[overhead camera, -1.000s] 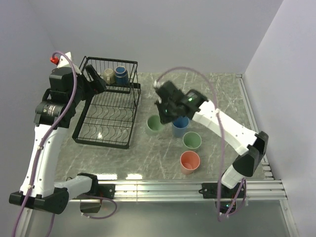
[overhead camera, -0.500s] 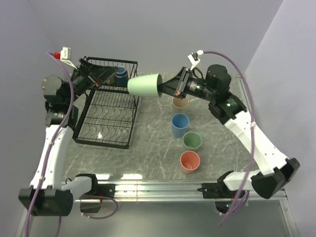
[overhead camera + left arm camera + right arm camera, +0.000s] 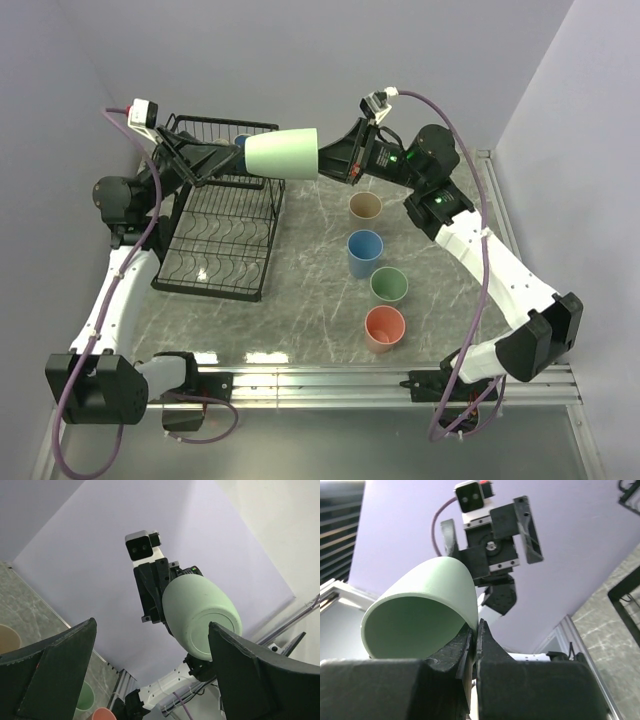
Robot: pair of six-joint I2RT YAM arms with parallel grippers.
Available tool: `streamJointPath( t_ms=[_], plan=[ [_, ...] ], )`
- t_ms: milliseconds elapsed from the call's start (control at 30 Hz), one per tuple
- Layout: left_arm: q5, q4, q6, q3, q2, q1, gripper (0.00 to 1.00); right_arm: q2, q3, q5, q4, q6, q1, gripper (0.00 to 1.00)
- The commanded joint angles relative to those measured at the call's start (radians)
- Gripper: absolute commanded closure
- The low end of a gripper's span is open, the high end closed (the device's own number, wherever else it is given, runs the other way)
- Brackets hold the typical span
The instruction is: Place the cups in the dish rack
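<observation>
My right gripper (image 3: 325,163) is shut on the rim of a pale green cup (image 3: 282,153), held on its side in the air over the dish rack's (image 3: 218,245) right edge. In the right wrist view the two pads pinch the cup wall (image 3: 420,620), one inside and one outside. My left gripper (image 3: 222,160) is open and faces the cup's base (image 3: 200,617), its fingers (image 3: 55,675) apart on either side without touching. A dark-blue cup (image 3: 241,143) shows partly in the rack's basket. Beige (image 3: 365,206), light blue (image 3: 364,249), green (image 3: 388,286) and salmon (image 3: 385,326) cups stand on the table.
The standing cups form a line from mid-table toward the near edge, right of the rack. The back wall is close behind the rack. A metal rail (image 3: 330,378) runs along the near table edge between the arm bases.
The right arm lifted the green cup off the table and carried it left, level, toward the left gripper. The left arm swung round to face the cup with its jaws wide.
</observation>
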Motion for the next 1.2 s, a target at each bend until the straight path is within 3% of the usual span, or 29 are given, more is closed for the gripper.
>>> streamJointPath(
  t_ms=[0, 167, 733, 900, 1167],
  plan=[
    [0.028, 0.070, -0.009, 0.044, -0.008, -0.022, 0.01, 0.021, 0.040, -0.029, 0.101, 0.035, -0.003, 1.00],
    [0.021, 0.018, 0.030, 0.069, 0.001, -0.060, 0.01, 0.051, 0.069, -0.032, 0.063, 0.007, -0.001, 1.00],
    [0.041, 0.103, -0.058, 0.113, 0.029, -0.066, 0.01, 0.130, 0.089, -0.039, 0.053, -0.011, -0.023, 1.00],
    [0.057, -0.007, 0.013, 0.145, 0.015, -0.066, 0.01, 0.148, 0.071, -0.048, 0.115, 0.041, -0.055, 1.00],
    [0.059, -0.056, 0.043, 0.148, 0.018, -0.078, 0.01, 0.169, 0.100, -0.035, 0.078, 0.012, -0.053, 1.00]
  ],
)
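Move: The green cup, its rim still pinched by the right hand, has its middle about 9 cm to the right of the open left gripper, some 2 cm back and 6 cm above. From the right hand, that left gripper lies roughly 15 cm left, level fore-and-aft and 3 cm lower. Far below, a blue mug in the rack stands some 17 cm straight ahead of the left hand; the brown cup is about 15 cm ahead and 12 cm right of the right hand. Right hand carries the green cup about 5 cm forward and down, into line with the left hand's open fingers. ##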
